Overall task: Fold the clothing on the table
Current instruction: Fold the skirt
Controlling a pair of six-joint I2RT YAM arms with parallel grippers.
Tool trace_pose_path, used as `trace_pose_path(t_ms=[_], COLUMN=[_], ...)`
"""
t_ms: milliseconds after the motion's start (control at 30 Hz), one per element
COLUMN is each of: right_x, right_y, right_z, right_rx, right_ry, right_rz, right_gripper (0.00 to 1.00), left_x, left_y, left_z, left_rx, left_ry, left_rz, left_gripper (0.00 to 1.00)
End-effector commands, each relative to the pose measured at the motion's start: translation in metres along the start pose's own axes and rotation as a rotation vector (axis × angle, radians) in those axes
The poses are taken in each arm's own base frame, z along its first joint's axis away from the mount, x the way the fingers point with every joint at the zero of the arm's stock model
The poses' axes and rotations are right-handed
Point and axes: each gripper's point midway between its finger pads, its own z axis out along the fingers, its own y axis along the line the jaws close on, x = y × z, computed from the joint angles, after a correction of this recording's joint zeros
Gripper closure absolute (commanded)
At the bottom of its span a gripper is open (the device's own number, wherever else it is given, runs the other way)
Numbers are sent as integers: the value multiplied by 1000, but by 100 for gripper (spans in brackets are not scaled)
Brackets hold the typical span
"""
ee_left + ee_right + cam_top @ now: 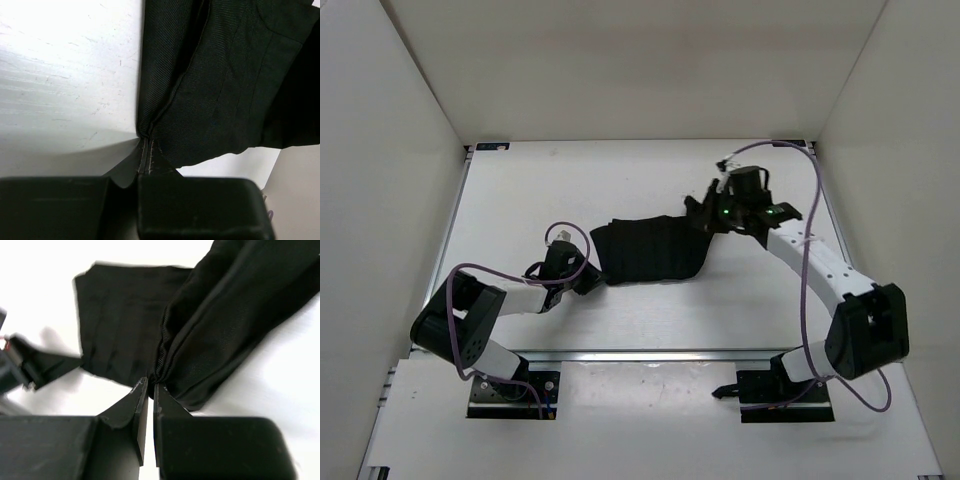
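Observation:
The black clothing lies wrinkled across the middle of the white table. My left gripper is at its left end. In the left wrist view, this gripper is shut on a pinched edge of the clothing. My right gripper is at the garment's far right corner. The right wrist view shows that gripper shut on a gathered fold of the clothing, with the fabric bunched at the tips.
A silver rail runs along the table's near edge, with both arm bases on the near side of it. White walls enclose the table on three sides. Purple cables loop off each arm. The left arm shows blurred in the right wrist view.

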Motion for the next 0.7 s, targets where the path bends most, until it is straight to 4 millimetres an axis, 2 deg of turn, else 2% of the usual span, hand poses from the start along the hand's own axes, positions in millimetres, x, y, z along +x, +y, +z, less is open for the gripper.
trace_pose_path(t_ms=[0, 67, 100, 133, 167, 333, 367, 400, 433, 467, 667], right_x=[11, 13, 22, 17, 21, 51, 58, 73, 77, 79, 111], right_y=[38, 71, 77, 93, 106, 138, 141, 139, 143, 147, 169], right_z=[16, 22, 31, 31, 37, 59, 65, 71, 75, 74, 80], right_rx=[-63, -112, -124, -156, -178, -271, -276, -275, -282, -295, -365], right_ry=[70, 78, 110, 97, 115, 195, 213, 259, 264, 275, 359], right_rz=[-162, -238, -257, -283, -296, -300, -300, -302, -309, -315, -378], right_gripper=[100, 100, 100, 100, 100, 100, 100, 99, 100, 100, 100], left_x=[2, 2, 3, 3, 2, 3, 2, 6, 1, 6, 4], left_y=[3, 7, 8, 7, 5, 6, 7, 9, 8, 10, 10], left_z=[3, 3, 2, 2, 2, 2, 2, 1, 1, 0, 0], left_rx=[-10, -20, -17, -11, -6, -8, -10, -12, -7, -9, -11], left_ry=[-1, -1, 2, 2, 2, 5, 3, 15, 1, 14, 9], left_rz=[3, -5, -3, -6, -6, -8, -10, -10, -16, -13, -18], left_gripper=[100, 100, 100, 100, 100, 100, 100, 100, 100, 100, 100])
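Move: From my right hand, holding the lifted right end of the skirt, the near left corner I am folding towards lies about 22 cm left, 7 cm back and 17 cm below. The skirt's far left corner is some 13 cm beyond that corner and 2 cm farther left; the middle of the lying part is some 11 cm to my right hand's left, level fore and aft, 16 cm down. My left hand already has that near left corner between its shut fingers. With my right fingers shut on the skirt's right end, I sweep it left over the lying part towards the corner under my left hand, about 17 cm, quickly at first, then slower while sinking some 7 cm and easing back, the hand swinging about 30 degrees counter-clockwise. My left hand stays low, still pinching its corner. ##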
